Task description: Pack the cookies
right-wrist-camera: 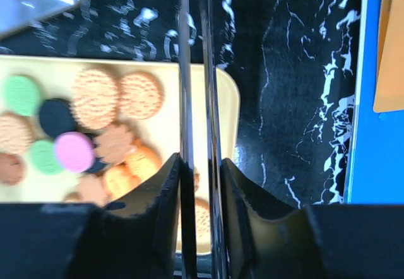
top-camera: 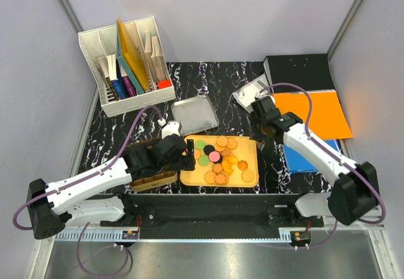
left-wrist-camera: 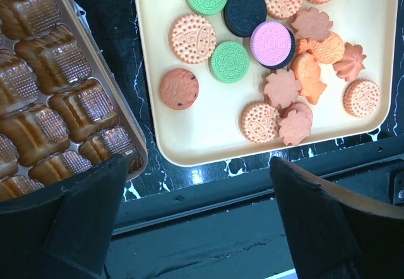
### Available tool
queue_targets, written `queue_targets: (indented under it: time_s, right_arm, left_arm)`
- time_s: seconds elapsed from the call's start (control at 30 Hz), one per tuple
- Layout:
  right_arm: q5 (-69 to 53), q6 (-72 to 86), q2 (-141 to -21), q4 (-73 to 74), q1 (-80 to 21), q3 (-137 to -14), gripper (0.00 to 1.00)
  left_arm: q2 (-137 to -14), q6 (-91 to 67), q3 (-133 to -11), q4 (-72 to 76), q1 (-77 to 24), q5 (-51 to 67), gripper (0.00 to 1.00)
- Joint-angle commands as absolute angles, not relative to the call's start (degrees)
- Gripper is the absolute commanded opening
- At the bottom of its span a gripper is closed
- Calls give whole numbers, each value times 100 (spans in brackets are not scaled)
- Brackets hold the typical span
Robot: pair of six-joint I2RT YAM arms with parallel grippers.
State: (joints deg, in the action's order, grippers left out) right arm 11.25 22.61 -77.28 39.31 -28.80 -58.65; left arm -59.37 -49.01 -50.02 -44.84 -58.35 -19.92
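Observation:
The cookies (top-camera: 221, 156) (left-wrist-camera: 265, 39) (right-wrist-camera: 76, 127) lie loose on a pale yellow tray (top-camera: 189, 178) (left-wrist-camera: 189, 134) (right-wrist-camera: 158, 121): tan rounds, plus green, pink, dark and flower shapes. A brown compartment tray (top-camera: 151, 179) (left-wrist-camera: 57, 102) sits left of it. My left gripper (top-camera: 188, 155) (left-wrist-camera: 197, 165) hangs open over the yellow tray's left end, holding nothing. My right gripper (top-camera: 260, 134) (right-wrist-camera: 201, 160) is above the yellow tray's right end. Its jaws press on the two thin blades of metal tongs (right-wrist-camera: 185, 71), which point away over the tray.
A white organiser (top-camera: 126, 61) with books stands at the back left. A silver lid (top-camera: 194, 115) lies behind the yellow tray. An orange folder (top-camera: 312, 112), a blue folder (top-camera: 309, 156) (right-wrist-camera: 372, 102) and a black box (top-camera: 297, 71) are on the right.

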Motion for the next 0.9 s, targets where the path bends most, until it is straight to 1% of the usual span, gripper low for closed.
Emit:
queue_targets:
  time_s: [0.0, 0.1, 0.13, 0.17, 0.23, 0.3, 0.4, 0.43, 0.53, 0.57, 0.63, 0.67, 0.73, 0.77, 0.83, 0.87]
  right_arm:
    - [722, 2373, -7076, 3964, -2865, -6380, 31]
    - [450, 2364, -6847, 3955, -2865, -6530, 15]
    - [387, 2356, -6742, 3955, -2865, -6556, 2]
    - [317, 2364, -6689, 3955, -2865, -6591, 0]
    - [27, 2364, -6575, 3911, -2865, -6609, 0]
    - [-716, 2294, -6487, 3815, -2865, -6557, 0]
    - [-1606, 2285, -6328, 3412, -2865, -6364, 0]
    - [-1765, 2303, -6302, 3349, -2857, -6302, 0]
    - [-2354, 2329, -6241, 3068, -2865, -6197, 0]
    - [-2399, 2477, -6205, 3015, -2865, -6109, 0]
    - [-2461, 2557, -6109, 2804, -2865, -5986, 0]
    - [-2461, 2645, -6091, 2769, -2865, -5942, 0]
    - [-2566, 2689, -6073, 2681, -2865, -5863, 2]
    - [-2558, 2829, -6091, 2681, -2865, -5836, 1]
    - [-2496, 2953, -6108, 2689, -2874, -5775, 0]
    - [-2226, 3058, -6100, 2716, -2883, -5748, 0]
  left_arm:
    - [-5924, -4834, -5159, -4254, -5836, -2145, 99]
    - [-5968, -4860, -5177, -4254, -5836, -2153, 99]
    - [-5968, -4869, -5177, -4254, -5836, -2179, 99]
    - [-5976, -4904, -5177, -4254, -5836, -2206, 99]
    - [-5968, -4957, -5203, -4271, -5827, -2302, 99]
    - [-5941, -5080, -5238, -4315, -5827, -2381, 99]
    - [-5906, -5264, -5282, -4394, -5757, -2496, 93]
    - [-5880, -5378, -5291, -4429, -5731, -2566, 85]
    - [-5845, -5711, -5247, -4570, -5713, -2706, 69]
    - [-5836, -5791, -5230, -4614, -5713, -2733, 58]
    - [-5818, -5984, -5151, -4728, -5704, -2777, 49]
    - [-5810, -6029, -5107, -4763, -5695, -2777, 41]
    - [-5810, -6125, -5098, -4790, -5687, -2777, 33]
    - [-5801, -6143, -5089, -4816, -5687, -2786, 26]
    - [-5775, -6179, -5089, -4825, -5687, -2769, 16]
    - [-5766, -6179, -5098, -4816, -5687, -2760, 7]
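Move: The right hand holds the tongs; the middle of the cookie tray lies about 12 cm to its left, level fore-and-aft, some 12 cm below. At that depth, the pink cookie is 13 cm left and 1 cm ahead, the flower cookie 1 cm left and 2 cm back. From the left hand, the cookie tray's middle is roughly 10 cm ahead, 11 cm right and 12 cm down. Squeezing the tongs, the right hand climbs about 11 cm and leftward, rolling some 35 degrees; left fingers nearly close, empty. ##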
